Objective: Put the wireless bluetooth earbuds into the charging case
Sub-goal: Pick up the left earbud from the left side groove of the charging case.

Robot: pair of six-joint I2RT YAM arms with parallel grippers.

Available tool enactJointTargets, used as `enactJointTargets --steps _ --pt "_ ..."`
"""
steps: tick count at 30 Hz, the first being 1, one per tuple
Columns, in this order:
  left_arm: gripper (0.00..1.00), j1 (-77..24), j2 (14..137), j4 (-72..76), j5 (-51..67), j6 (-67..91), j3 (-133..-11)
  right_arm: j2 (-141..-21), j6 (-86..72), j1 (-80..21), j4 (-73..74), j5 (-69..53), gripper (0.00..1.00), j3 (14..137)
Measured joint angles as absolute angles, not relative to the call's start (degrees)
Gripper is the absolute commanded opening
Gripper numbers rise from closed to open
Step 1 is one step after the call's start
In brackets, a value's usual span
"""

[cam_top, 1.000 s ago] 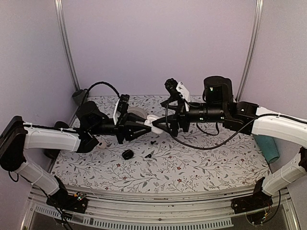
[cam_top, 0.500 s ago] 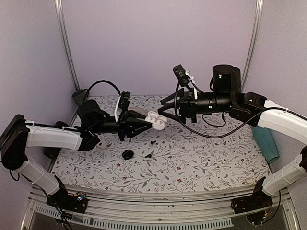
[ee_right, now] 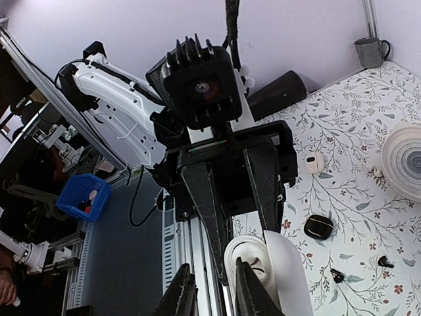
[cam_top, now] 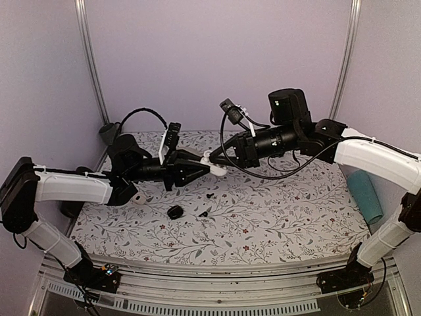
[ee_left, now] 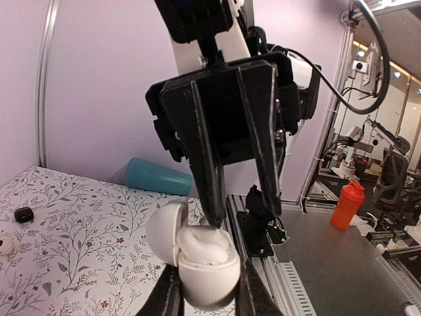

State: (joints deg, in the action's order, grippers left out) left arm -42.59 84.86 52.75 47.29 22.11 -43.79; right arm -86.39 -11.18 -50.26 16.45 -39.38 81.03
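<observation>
The white charging case (ee_left: 204, 253) hangs above the table with its lid swung open, and my left gripper (ee_left: 209, 270) is shut on its body. In the top view the case (cam_top: 212, 160) sits between the two grippers at mid-table. My right gripper (ee_left: 243, 214) reaches in from the opposite side. It is open a narrow way with nothing between its fingers, and one fingertip (ee_left: 214, 217) rests at the case's open cavity. From the right wrist, the right gripper (ee_right: 212, 262) has one finger inside the case (ee_right: 289, 276). One small white object (ee_right: 314, 161) lies on the table by the left arm (cam_top: 140, 197).
A black case (cam_top: 175, 212) and small black bits (cam_top: 210, 195) lie on the floral cloth below the grippers. A teal cylinder (cam_top: 367, 196) lies at the right edge and a grey mug (cam_top: 108, 131) stands at the back left. A white roll (ee_right: 404, 161) sits behind.
My right gripper drew back and up from the case, then returned to it with its jaws narrowed from wide. The left gripper kept the case and shifted slightly.
</observation>
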Motion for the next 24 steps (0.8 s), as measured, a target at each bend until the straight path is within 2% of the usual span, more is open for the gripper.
enactJointTargets --steps 4,6,13,24 --pt "0.00 -42.57 84.86 52.36 47.27 22.13 -44.14 -87.18 -12.23 -50.22 16.75 -39.88 0.20 82.17" --pt "0.00 -42.57 84.86 52.18 47.27 22.15 -44.14 -87.18 -12.51 -50.22 16.78 -40.03 0.14 82.24" --pt "0.00 -42.57 84.86 51.72 47.24 22.35 -44.23 -87.77 -12.91 -50.17 18.06 -40.60 0.05 82.28" --pt "0.00 -42.30 84.86 51.00 47.11 22.41 -44.60 -88.29 -12.40 -50.17 20.27 -39.51 0.03 82.56"
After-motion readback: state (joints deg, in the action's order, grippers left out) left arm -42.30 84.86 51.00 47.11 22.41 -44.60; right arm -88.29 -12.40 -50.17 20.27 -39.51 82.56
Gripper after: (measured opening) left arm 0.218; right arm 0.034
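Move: The left earbud, in the open charging case that my left hand holds, lies just ahead of my right fingertips, about 1 cm forward, 1 cm to the left and 1 cm below. The case body's middle is some 1 cm ahead of my right hand, 2 cm left and 2 cm lower; its raised lid stands about 3 cm ahead and 2 cm left. From my left hand the earbud is roughly 3 cm to the right and 1 cm up. My left hand keeps its grip on the charging case and holds it practically still. With my right hand I squeeze the slightly open fingers almost shut and, while they close, sink about 1.5 cm at the side of the case nearer my base, tipping the wrist some 5 degrees. The forward finger draws back from over the groove towards the rear rim. ##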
